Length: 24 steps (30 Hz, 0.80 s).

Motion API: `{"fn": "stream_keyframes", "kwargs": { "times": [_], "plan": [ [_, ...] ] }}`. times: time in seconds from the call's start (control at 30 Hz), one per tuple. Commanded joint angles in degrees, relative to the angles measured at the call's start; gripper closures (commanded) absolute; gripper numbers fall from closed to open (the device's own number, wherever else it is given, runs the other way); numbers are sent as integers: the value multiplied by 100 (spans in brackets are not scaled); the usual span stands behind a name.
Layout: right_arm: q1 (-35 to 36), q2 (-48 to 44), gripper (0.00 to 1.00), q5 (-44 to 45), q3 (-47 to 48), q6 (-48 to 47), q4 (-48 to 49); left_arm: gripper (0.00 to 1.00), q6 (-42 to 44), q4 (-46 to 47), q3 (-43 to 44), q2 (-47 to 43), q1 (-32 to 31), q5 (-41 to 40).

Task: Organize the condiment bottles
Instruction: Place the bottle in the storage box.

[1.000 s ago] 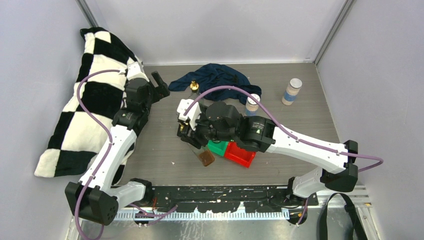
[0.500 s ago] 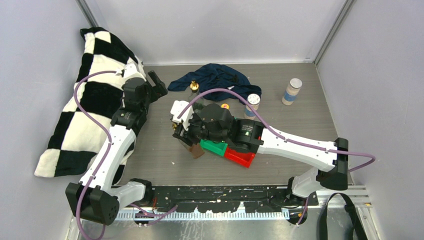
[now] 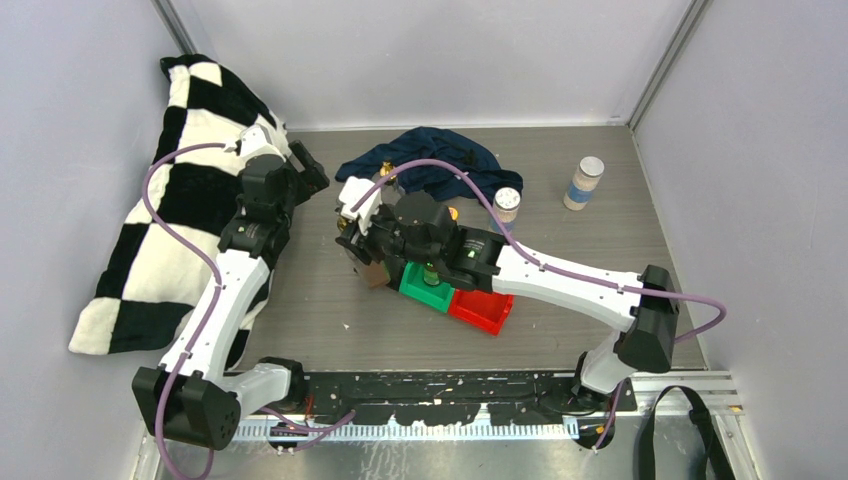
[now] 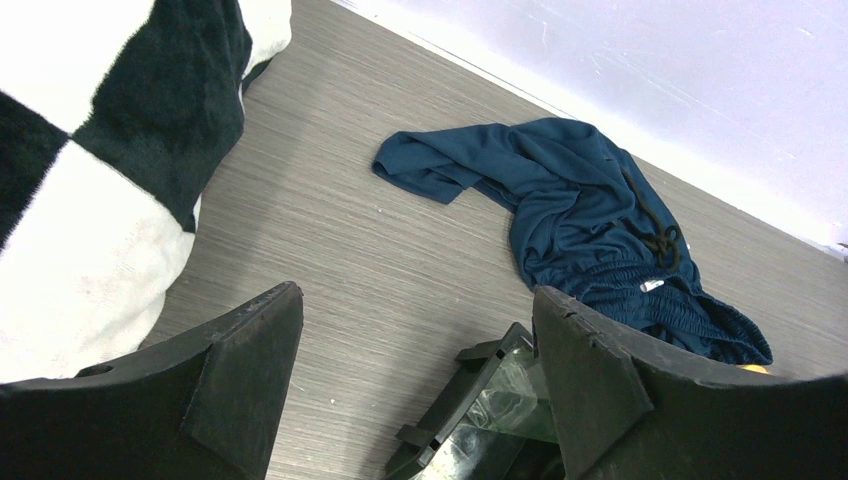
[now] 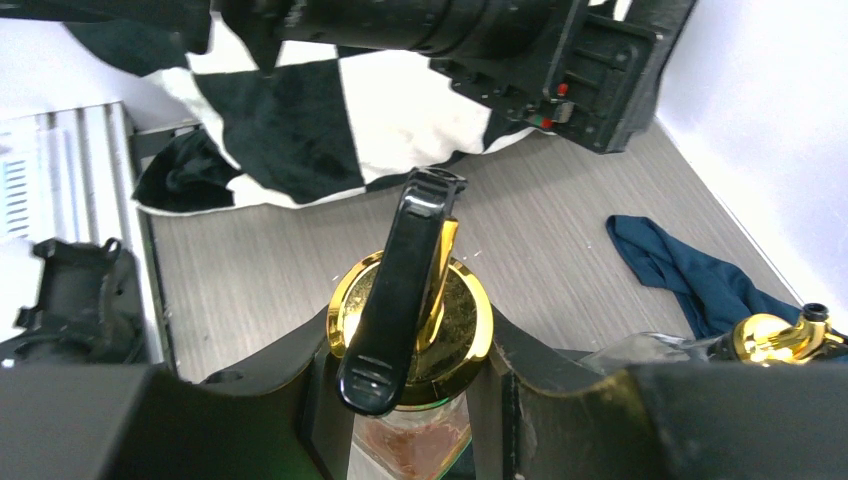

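Observation:
My right gripper [image 3: 362, 248] is shut on a clear glass bottle [image 3: 376, 272] with brownish contents, just left of the green bin [image 3: 420, 290]. In the right wrist view its gold pourer top [image 5: 450, 330] sits between my fingers [image 5: 300, 370]. A second gold-topped bottle [image 3: 387, 171] stands by the blue cloth; its top [image 5: 775, 338] shows at the right. Two white-capped jars [image 3: 507, 203] [image 3: 585, 181] stand further right. A yellow cap [image 3: 452, 213] peeks out behind my right arm. My left gripper [image 3: 308, 165] is open and holds nothing.
A red bin [image 3: 482, 312] touches the green bin's right side. A black bin [image 4: 470, 400] with clear glass in it lies under my left gripper [image 4: 415, 330]. Blue cloth [image 3: 430, 155] is bunched at the back; a checked blanket [image 3: 180, 210] covers the left side.
My right arm has carried the glass bottle left and back, from in front of the green bin to its left side. The left gripper has edged left and narrowed slightly.

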Motion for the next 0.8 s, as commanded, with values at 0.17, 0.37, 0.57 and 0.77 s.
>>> {"fn": "stream_keyframes", "kwargs": {
  "times": [0.17,0.37,0.57,0.77],
  "plan": [
    [-91,353,99,881,116,183,1596,16,-97,78,58,-201,59,-50],
    [-85,493,99,1518,62,269,2000,16,-125,74,62,-222,77,-52],
    [-74,673,99,2058,119,314,2211,16,-134,82,44,-236,86,-43],
    [22,854,99,2678,198,260,2372,17,-159,90,47,-230,103,7]
  ]
}}
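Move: The right hand holds the brown-filled glass bottle upright by its neck. The black compartment it is bound for has its middle about 10 cm ahead, 5 cm to the right and some 30 cm below. The clear glass bottle already in it stands about 15 cm ahead and 6 cm right; the green compartment lies roughly 6 cm ahead and 15 cm right. From the left hand, the black compartment is about 4 cm back, 12 cm right and 26 cm down. Keeping its pinch on the neck just under the gold cap, the right hand carries the brown-filled bottle about 7 cm forward, from short of the black compartment's left near corner towards the compartment and the clear bottle in it, and sinks about 3 cm, nearly all of that in the first half. As it goes, the wrist swings some 20 degrees clockwise, bringing the fingers round from pointing mostly left to pointing forward-left, while their opening stays as it was. ##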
